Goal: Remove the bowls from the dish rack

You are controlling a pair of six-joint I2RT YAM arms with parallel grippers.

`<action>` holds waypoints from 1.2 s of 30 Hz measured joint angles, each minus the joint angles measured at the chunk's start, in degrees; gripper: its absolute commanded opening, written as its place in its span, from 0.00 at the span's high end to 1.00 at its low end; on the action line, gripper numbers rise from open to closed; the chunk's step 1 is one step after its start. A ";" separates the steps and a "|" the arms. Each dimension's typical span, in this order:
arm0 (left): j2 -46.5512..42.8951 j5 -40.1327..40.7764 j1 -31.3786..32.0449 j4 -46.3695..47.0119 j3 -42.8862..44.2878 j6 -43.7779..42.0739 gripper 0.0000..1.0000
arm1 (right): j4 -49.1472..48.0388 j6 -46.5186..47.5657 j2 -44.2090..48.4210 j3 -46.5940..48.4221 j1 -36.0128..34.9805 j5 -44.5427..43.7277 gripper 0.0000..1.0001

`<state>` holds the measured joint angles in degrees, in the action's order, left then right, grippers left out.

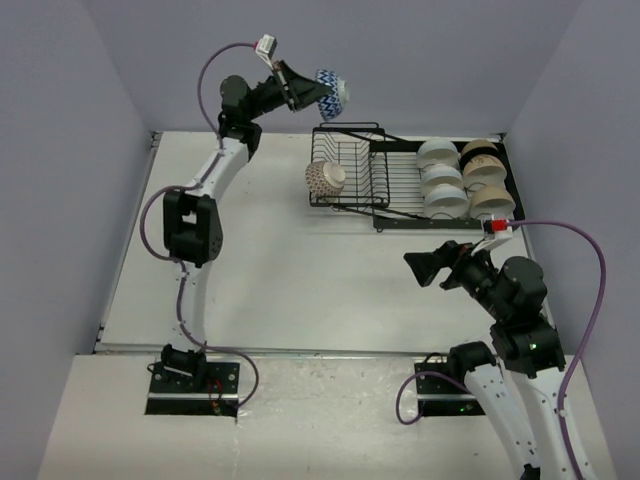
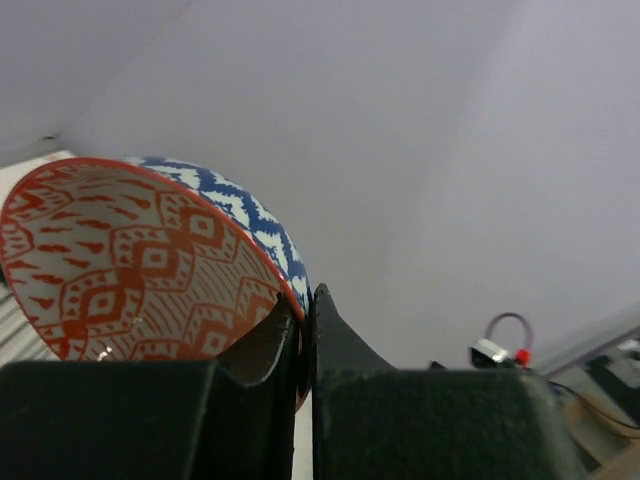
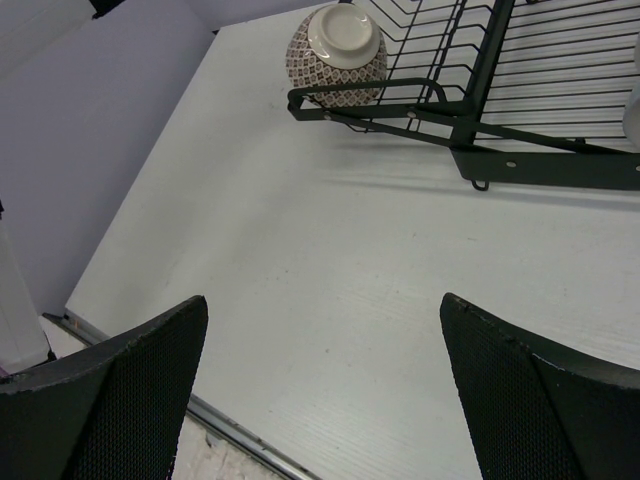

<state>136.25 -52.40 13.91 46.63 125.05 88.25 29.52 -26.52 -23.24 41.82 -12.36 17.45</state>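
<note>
My left gripper (image 1: 312, 92) is raised high above the back left of the dish rack (image 1: 383, 180), shut on the rim of a blue-white zigzag bowl (image 1: 332, 93). In the left wrist view the bowl (image 2: 150, 260) shows a red-patterned inside, and the gripper (image 2: 305, 300) pinches its edge. A reddish-brown patterned bowl (image 1: 325, 178) lies on its side in the smaller basket. Three white bowls (image 1: 443, 178) and three beige bowls (image 1: 485, 172) stand in rows on the wide section. My right gripper (image 1: 420, 268) hovers open over the table in front of the rack, holding nothing.
The right wrist view shows the rack's front bar (image 3: 540, 165), the patterned bowl (image 3: 337, 55) and bare white table (image 3: 320, 250) between the fingers. Purple walls enclose the table on three sides. A metal strip (image 3: 230, 425) marks the near edge.
</note>
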 measured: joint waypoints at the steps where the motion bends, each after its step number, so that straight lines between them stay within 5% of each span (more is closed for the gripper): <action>1: -1.75 -0.07 0.09 -5.57 -0.61 -4.68 1.00 | 0.00 0.00 0.00 0.00 0.00 0.02 0.01; 4: -8.07 4.35 0.76 -29.14 -2.36 -22.86 1.00 | 0.00 0.00 0.00 0.00 0.00 0.00 0.01; 8: -22.64 26.56 4.66 -57.61 -10.84 -43.65 1.00 | 0.04 0.02 0.04 0.00 0.00 -0.07 0.01; 13: -45.81 50.29 14.80 -74.82 -28.83 -54.86 1.00 | -0.02 0.02 0.13 0.04 0.00 -0.04 0.01; 21: -52.98 75.47 23.67 -91.65 -44.28 -56.02 1.00 | 0.02 0.02 0.13 0.04 0.00 -0.04 0.01; 27: -52.76 77.53 30.21 -95.97 -64.72 -53.40 1.00 | 0.02 0.02 1.66 0.04 0.00 -0.44 0.01; 36: -48.06 76.35 35.30 -93.26 -70.55 -51.19 1.00 | 0.98 0.26 1.44 1.01 0.00 -0.42 0.01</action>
<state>88.18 23.94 49.21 -46.63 54.50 37.06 30.50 -26.26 -21.80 42.83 -12.36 17.04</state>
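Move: My left hand still pinches the blue-patterned bowl by its rim, high above the rack. The open table spot I am taking it to lies about 33 cm back, 17 cm to the left and some 39 cm below. The speckled bowl sits about 3 cm back, 2 cm right and 24 cm below; the rack's left basket is level ahead, 8 cm right and 28 cm down. From my right hand that spot is level ahead, roughly 35 cm left and 27 cm down. Keeping the rim pinched, I swing my left hand back from the rack, then down and left to the near table, some 32 cm back, 35 cm lower and 14 cm left in all. On the way I roll the wrist over by about 110 degrees, so the fingers go from pointing right to pointing down, and I slow just over the table. ##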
